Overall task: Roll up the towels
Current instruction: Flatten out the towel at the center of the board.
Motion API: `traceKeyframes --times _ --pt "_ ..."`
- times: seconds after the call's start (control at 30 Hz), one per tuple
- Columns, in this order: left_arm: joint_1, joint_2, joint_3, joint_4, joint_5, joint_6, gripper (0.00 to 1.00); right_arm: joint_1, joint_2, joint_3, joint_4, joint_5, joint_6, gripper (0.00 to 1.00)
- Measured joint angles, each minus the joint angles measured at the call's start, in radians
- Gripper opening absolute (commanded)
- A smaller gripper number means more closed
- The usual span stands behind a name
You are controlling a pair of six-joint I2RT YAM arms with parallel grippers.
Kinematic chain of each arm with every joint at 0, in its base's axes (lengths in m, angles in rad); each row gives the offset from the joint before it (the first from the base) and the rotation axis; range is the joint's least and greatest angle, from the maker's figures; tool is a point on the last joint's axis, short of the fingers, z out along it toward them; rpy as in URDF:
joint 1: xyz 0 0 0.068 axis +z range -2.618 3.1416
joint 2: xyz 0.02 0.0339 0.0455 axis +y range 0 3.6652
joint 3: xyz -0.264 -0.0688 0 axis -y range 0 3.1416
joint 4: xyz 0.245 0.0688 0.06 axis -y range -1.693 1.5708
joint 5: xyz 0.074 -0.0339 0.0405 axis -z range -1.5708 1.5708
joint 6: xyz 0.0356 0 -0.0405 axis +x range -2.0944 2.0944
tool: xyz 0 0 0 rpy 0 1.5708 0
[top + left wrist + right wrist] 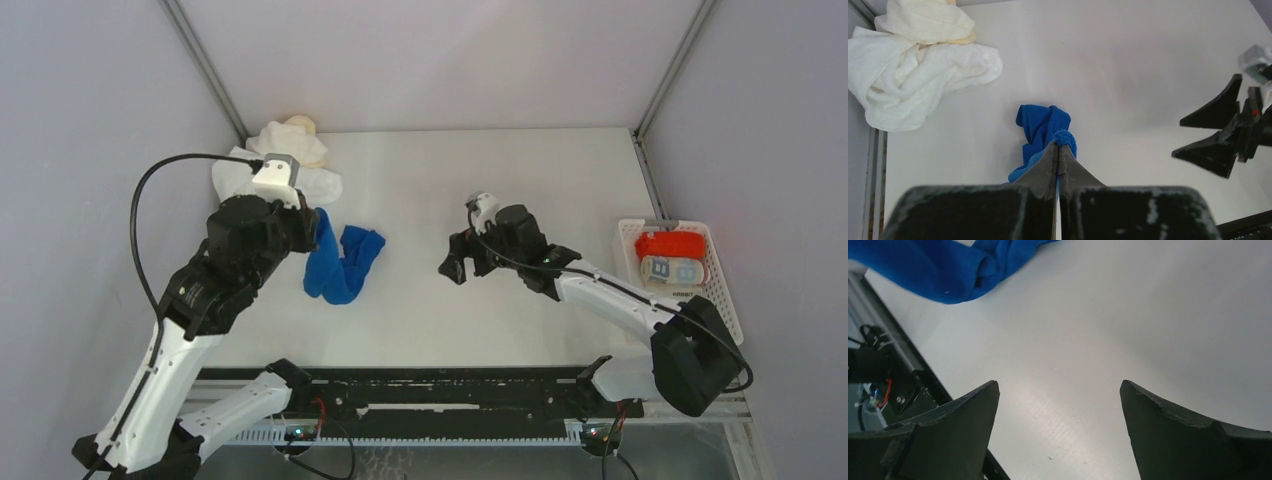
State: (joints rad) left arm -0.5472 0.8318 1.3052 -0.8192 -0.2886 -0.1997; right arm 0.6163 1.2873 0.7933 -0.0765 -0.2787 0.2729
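Note:
A royal blue towel (343, 263) hangs crumpled down to the table, one corner pinched in my left gripper (320, 230), which is shut on it. The left wrist view shows a tuft of blue towel (1040, 127) poking out above that gripper (1058, 148). A heap of white towels (280, 170) (913, 70), with a cream one (300, 127) (928, 20) showing from under the top one, lies in the back left corner. My right gripper (455, 265) (1058, 390) is open over bare table, right of the blue towel (943, 267), holding nothing.
A white slatted basket (722, 290) at the right edge holds a red roll (672, 244) and a light-blue patterned roll (672, 270). The black rail (440, 395) runs along the table's near edge. Grey walls enclose the table.

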Motion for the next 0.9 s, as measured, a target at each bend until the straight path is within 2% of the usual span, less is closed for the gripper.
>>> traceKeyframes --times 0.2,0.47,0.6,0.8,0.9 --pt "0.0 0.086 0.047 0.02 0.053 -0.002 0.0 0.089 0.065 0.001 0.069 -0.019 0.001 0.91" --pt "-0.008 0.31 0.357 0.032 0.109 -0.002 0.0 0.092 0.016 0.001 0.132 0.005 0.0 0.92" --pt "-0.013 0.355 0.481 0.027 0.108 0.0 0.0 0.096 -0.031 0.001 0.202 -0.021 0.0 0.92" --pt "-0.014 0.438 0.756 0.001 0.108 0.014 0.0 0.098 -0.057 0.0 0.312 -0.047 0.0 0.93" --pt "-0.018 0.454 0.832 -0.006 0.108 0.027 0.0 0.098 -0.055 0.0 0.355 -0.057 -0.007 0.94"
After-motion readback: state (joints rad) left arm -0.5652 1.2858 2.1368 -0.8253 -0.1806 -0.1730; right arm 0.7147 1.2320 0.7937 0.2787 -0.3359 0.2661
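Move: The blue towel, its end held in the left hand's shut fingers, has its lower folds about 8 cm ahead, 2 cm right and 33 cm below that hand. The board's centre, where it belongs, is about 17 cm ahead, 18 cm right and 34 cm below; the white towels lie some 34 cm ahead, 17 cm left and 31 cm below. From the open, empty right hand, the blue folds are about 24 cm left, 5 cm ahead and 12 cm below. The blue towel is hauled up by the end that the left fingers keep pinched: the left hand first swings about 5 cm forward and 6 cm right, then climbs some 20 cm, its fingers tipping upward. The right hand, still wide open and touching nothing, shifts about 5 cm left towards the towel and rises some 10 cm, rolling and tipping its fingertips up. ##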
